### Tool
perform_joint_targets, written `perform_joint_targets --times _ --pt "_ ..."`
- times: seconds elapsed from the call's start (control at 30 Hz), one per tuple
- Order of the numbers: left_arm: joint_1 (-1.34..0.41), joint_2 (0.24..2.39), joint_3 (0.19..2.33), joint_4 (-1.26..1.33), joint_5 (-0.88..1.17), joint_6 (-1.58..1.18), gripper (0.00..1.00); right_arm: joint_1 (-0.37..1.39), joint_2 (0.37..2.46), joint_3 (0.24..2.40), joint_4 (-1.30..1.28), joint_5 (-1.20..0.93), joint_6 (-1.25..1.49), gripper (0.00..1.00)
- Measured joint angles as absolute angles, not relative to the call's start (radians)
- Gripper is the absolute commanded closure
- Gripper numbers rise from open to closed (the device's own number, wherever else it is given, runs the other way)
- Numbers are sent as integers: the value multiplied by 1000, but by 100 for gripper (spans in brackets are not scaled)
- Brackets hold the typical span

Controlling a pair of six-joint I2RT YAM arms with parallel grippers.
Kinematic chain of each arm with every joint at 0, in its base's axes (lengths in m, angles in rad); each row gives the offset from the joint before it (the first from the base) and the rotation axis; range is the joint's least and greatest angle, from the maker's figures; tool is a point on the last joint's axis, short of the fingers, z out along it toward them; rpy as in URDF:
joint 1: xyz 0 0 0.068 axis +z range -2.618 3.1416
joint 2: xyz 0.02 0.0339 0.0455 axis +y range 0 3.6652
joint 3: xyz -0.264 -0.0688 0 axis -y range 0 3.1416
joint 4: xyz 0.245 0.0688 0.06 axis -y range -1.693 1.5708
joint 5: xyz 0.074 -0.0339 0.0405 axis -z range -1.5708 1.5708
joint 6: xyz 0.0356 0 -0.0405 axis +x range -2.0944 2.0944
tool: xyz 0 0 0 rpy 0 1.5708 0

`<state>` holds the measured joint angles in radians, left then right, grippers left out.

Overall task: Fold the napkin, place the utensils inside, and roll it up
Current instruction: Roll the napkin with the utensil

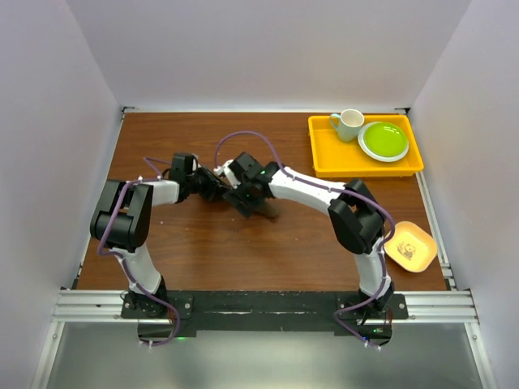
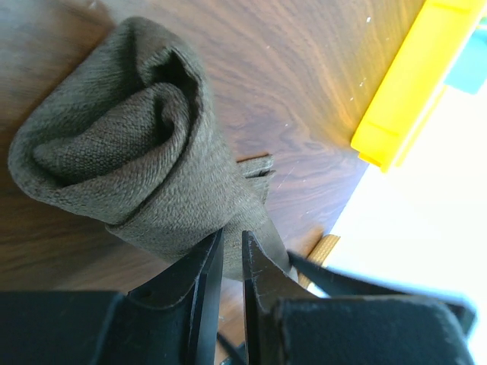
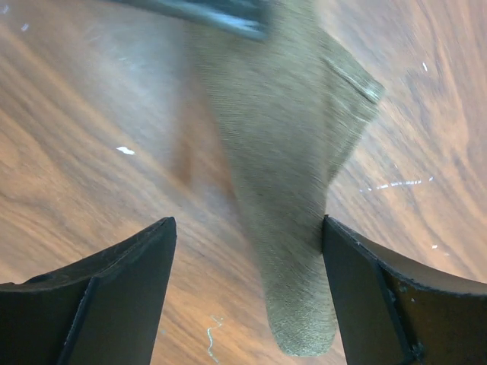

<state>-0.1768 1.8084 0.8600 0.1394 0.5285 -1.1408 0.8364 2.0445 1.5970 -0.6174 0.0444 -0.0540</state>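
Note:
The napkin (image 2: pixel 129 152) lies on the wooden table as a loose dark brown roll, its open spiral end facing the left wrist camera. My left gripper (image 2: pixel 230 239) is shut on the roll's near edge, with cloth pinched in the narrow gap between its fingers. My right gripper (image 3: pixel 249 222) stands open astride the tapering other end of the napkin (image 3: pixel 289 190), which brushes the right finger. From above, the left gripper (image 1: pixel 217 186) and the right gripper (image 1: pixel 243 203) meet at mid-table. The utensils are hidden.
A yellow tray (image 1: pixel 324 166) at the back right holds a pale blue-green cup (image 1: pixel 349 124) and a green plate (image 1: pixel 383 140). Its corner (image 2: pixel 403 99) shows in the left wrist view. A small yellow dish (image 1: pixel 410 247) sits at the table's right edge.

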Motion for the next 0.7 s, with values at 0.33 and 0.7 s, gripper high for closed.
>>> perform_joint_targets --times 0.33,0.7 --pt "-176 1808 890 50 529 -1140 80 933 2100 1618 -587 296 -222 26" --pt "-159 1814 892 19 540 -1140 75 954 2138 1595 -489 379 -266 58"
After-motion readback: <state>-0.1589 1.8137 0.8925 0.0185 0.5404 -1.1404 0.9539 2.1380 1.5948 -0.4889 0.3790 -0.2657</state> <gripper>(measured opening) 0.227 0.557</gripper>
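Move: The right hand stands open over the right part of the rolled napkin, whose middle is about 5 cm to its left, 2 cm ahead and 3 cm below. The roll's tail end lies some 5 cm to the right and 1 cm back, and a small loose flap about 5 cm ahead and 3 cm left. The yellow tray is roughly 32 cm right and 16 cm ahead. From the left hand, the napkin's middle is about 3 cm right, 1 cm back and 2 cm below. The right fingers come in against both sides of the napkin roll as the hand slides some 2 cm forward, sinks about 2 cm and edges left. They close partway, astride the roll, while the wrist turns some 25 degrees, swinging the fingertips forward. The left fingertips, nearly shut, keep on the roll and draw back about 1 cm. ##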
